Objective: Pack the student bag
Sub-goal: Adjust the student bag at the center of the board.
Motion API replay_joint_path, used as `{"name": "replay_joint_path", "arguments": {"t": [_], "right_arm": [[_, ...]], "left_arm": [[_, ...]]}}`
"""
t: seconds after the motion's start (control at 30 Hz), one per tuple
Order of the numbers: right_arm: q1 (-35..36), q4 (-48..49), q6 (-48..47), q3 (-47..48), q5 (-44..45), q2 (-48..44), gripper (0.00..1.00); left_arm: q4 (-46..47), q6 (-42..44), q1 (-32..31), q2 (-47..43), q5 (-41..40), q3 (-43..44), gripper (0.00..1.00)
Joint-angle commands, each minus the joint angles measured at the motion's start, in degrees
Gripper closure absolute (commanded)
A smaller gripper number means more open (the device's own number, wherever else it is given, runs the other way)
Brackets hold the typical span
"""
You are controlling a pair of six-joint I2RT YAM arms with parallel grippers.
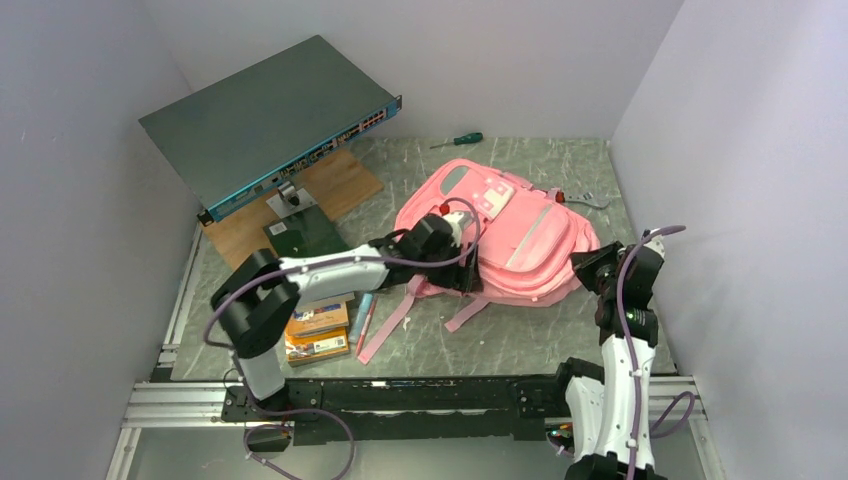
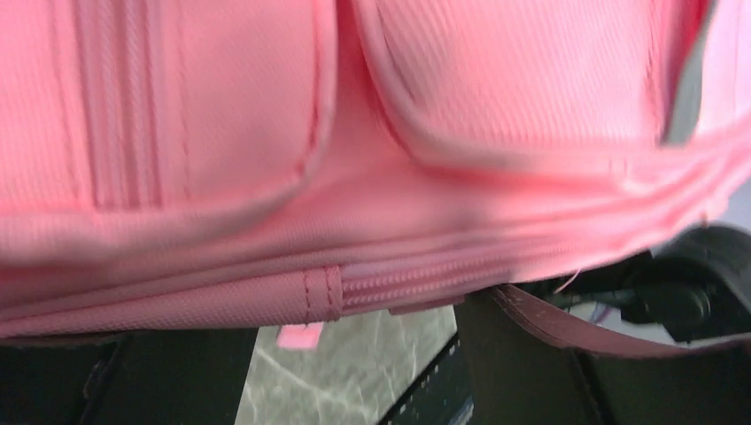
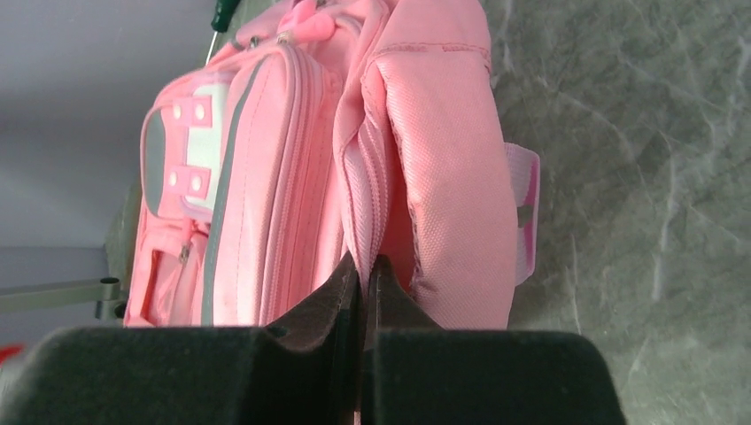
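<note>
The student bag (image 1: pixel 520 240), pink with pale grey-white panels, lies flat in the middle of the table, its straps (image 1: pixel 395 320) trailing toward me. My left gripper (image 1: pixel 468 275) is at the bag's near left edge. In the left wrist view its jaws (image 2: pixel 354 332) stand open and wide apart, with the bag's zip seam (image 2: pixel 416 285) lying across the gap just above the fingertips. My right gripper (image 1: pixel 590 265) is at the bag's right end. The right wrist view shows it (image 3: pixel 365 266) shut on a thin fold of the bag's fabric (image 3: pixel 381 177) beside a zip.
A grey network switch (image 1: pixel 270 120) leans at the back left above a wooden board (image 1: pixel 340 185). A green-handled screwdriver (image 1: pixel 458 141) lies behind the bag. Stacked books (image 1: pixel 318 330) and pens (image 1: pixel 362 315) sit by the left arm. Walls close in on both sides.
</note>
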Motion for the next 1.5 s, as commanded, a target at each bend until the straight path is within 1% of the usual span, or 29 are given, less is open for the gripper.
{"name": "replay_joint_path", "arguments": {"t": [0.0,0.07,0.13,0.2,0.33,0.37,0.43,0.5,0.57,0.67,0.73,0.8,0.87,0.97,1.1,1.13,1.17,1.2,1.33,1.4,1.47], "right_arm": [[2.2,-3.2,1.5,0.1,-6.6,-4.6,1.00],[2.9,-3.1,1.6,-2.2,-10.4,-6.5,1.00],[3.4,-1.9,1.7,-5.1,-15.3,-8.6,1.00],[4.3,1.5,2.4,-9.2,-21.2,-10.1,1.00],[7.7,7.7,2.9,-13.5,-28.3,-7.7,1.00],[9.0,9.2,3.0,-14.5,-29.1,-6.8,0.98],[13.1,14.1,3.6,-16.3,-29.6,-5.1,0.93],[18.0,18.1,5.1,-17.2,-27.8,-3.3,0.90],[25.9,22.6,7.2,-17.3,-25.0,-0.9,0.86],[37.4,27.0,7.8,-14.9,-17.8,5.4,0.78],[42.4,30.0,7.7,-13.0,-15.5,10.7,0.74],[44.1,28.3,5.4,-10.1,-14.8,15.2,0.69],[44.2,24.8,2.3,-7.5,-13.7,17.7,0.60],[44.2,16.9,-4.0,-3.3,-11.2,19.1,0.51],[44.1,9.4,-11.0,0.7,-10.2,18.8,0.44],[44.2,7.5,-12.3,1.7,-9.7,18.2,0.43],[44.2,5.6,-13.7,2.6,-8.9,17.5,0.43],[44.2,3.3,-14.7,3.5,-7.4,16.4,0.43],[44.0,-5.2,-15.2,5.9,5.3,9.6,0.42],[43.7,-6.4,-12.3,5.8,11.5,5.8,0.40],[43.1,-10.6,-5.7,6.5,22.7,3.1,0.37]], "left_arm": [[0.0,0.2,2.8,8.0,-1.8,14.9,0.21],[-2.7,0.4,4.7,11.5,-2.3,19.8,0.21],[-3.1,0.6,6.4,14.6,-1.2,23.0,0.21],[-4.0,0.6,7.4,16.5,0.0,25.7,0.21],[-4.1,1.7,8.1,17.1,-0.9,26.3,0.20],[-4.2,1.9,8.3,17.1,-1.1,26.2,0.19],[-4.7,2.7,9.0,17.4,-0.8,26.2,0.19],[-5.8,3.2,9.8,18.0,-0.3,26.6,0.18],[-6.1,3.3,10.9,18.6,1.1,26.9,0.17],[-7.0,3.8,12.4,20.1,3.0,28.5,0.16],[-8.8,5.0,13.0,21.5,4.5,31.5,0.16],[-11.6,7.0,13.4,23.0,4.9,34.7,0.16],[-15.8,9.1,13.6,24.0,4.0,37.7,0.15],[-17.9,11.2,14.4,23.8,3.7,38.2,0.11],[-20.2,13.8,16.1,21.1,3.9,37.9,0.07],[-21.2,14.6,16.3,20.2,3.7,38.3,0.05],[-22.1,15.5,16.3,19.4,3.4,38.6,0.01],[-23.0,16.3,16.3,18.6,3.2,39.0,0.01],[-24.0,17.5,16.3,14.1,4.4,36.8,0.00],[-24.0,17.6,16.2,11.7,4.9,35.1,0.00],[-23.7,17.6,16.1,9.3,6.3,33.1,0.00]]}}
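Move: Against the bag's near-left edge, the left hand has the middle of the student bag some 8 cm ahead and 5 cm to its right, about level; the screwdriver lies about 29 cm ahead and 3 cm left, the blue marker 10 cm back and 24 cm left. The right hand already holds the bag's right end, its middle about 6 cm ahead, 18 cm left and 5 cm lower; the wrench is about 14 cm ahead of that hand, 2 cm right. Turning the bag between them, the left hand shoves its near-left side forward some 17 cm, veering slightly right, then left, and finally rising with fingers wide open. The right hand draws the held end about 20 cm left, drawing back and down while swinging some 50 degrees counter-clockwise, opens to let go, then rises above the bag and eases back right. ##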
